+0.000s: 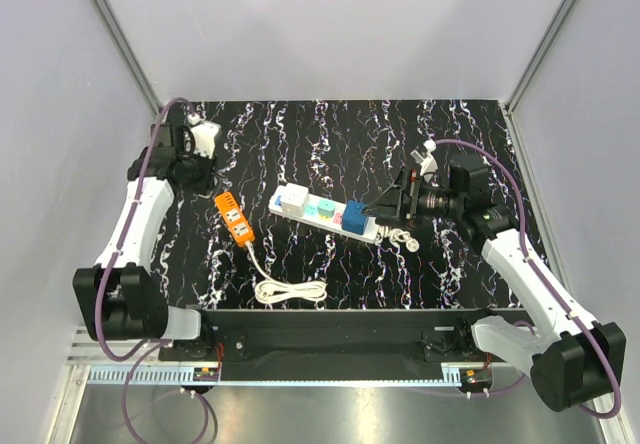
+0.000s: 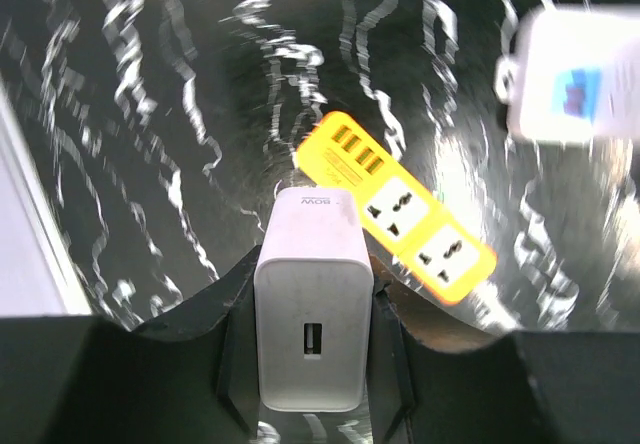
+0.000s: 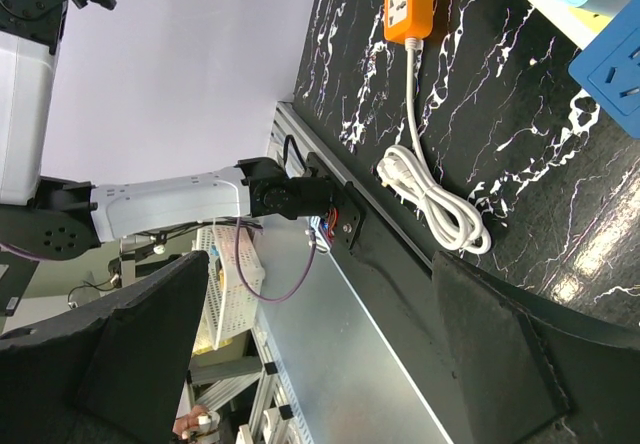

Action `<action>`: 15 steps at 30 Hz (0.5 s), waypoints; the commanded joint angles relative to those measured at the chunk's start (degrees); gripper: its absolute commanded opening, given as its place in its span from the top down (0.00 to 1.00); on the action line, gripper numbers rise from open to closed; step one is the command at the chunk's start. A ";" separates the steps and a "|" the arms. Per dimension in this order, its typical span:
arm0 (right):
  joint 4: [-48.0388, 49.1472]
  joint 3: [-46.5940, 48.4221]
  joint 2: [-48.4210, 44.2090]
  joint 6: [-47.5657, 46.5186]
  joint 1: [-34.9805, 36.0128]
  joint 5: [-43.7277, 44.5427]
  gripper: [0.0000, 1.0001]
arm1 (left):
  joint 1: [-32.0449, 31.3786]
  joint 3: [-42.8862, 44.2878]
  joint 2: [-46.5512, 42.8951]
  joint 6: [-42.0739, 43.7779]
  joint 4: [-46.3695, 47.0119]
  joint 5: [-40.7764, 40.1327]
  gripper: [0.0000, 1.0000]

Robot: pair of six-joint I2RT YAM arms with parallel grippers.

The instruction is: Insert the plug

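Observation:
A royal-blue cube stands on the right part of the white power strip. I cannot tell how deep it sits. My right gripper hovers just right of it, open and empty. In the right wrist view the blue cube shows at the right edge, outside the wide-open gripper. My left gripper is at the far left corner, shut on the plug, a white USB charger, which fills the space between its fingers.
A white cube and a pale teal cube also sit on the strip. An orange socket block lies to its left, its coiled white cord near the front edge. Grey walls enclose the table.

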 commanded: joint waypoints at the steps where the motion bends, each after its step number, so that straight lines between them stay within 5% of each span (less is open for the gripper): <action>1: 0.92 2.18 0.31 -1.37 -0.27 0.36 0.00 | -1.16 1.51 3.82 17.72 -2.26 8.16 1.00; 15: 2.49 2.80 2.77 -1.02 -0.18 -1.74 0.00 | -5.55 4.50 13.06 30.91 -14.13 3.25 1.00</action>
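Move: The left hand already holds the white plug. The orange power strip lies some 5 cm back towards the base, about 5 cm to its right and roughly 14 cm below. The loop of white cord is some 20 cm back and 17 cm to the right of the hand; the white cube stands about 19 cm right and nearly level fore and aft. From the right hand, the orange strip is some 31 cm left, 8 cm ahead and 22 cm below. The left hand, still pinching the white plug, sinks about 8 cm towards the orange power strip, going slightly right at first and then drawing back some 3 cm while it comes down, with the descent levelling out at the end. Meanwhile the wrist turns clockwise about 30 degrees and tips the fingers some 20 degrees more steeply down, bringing the plug close beside the strip's socket faces while the fingers keep their grip. ##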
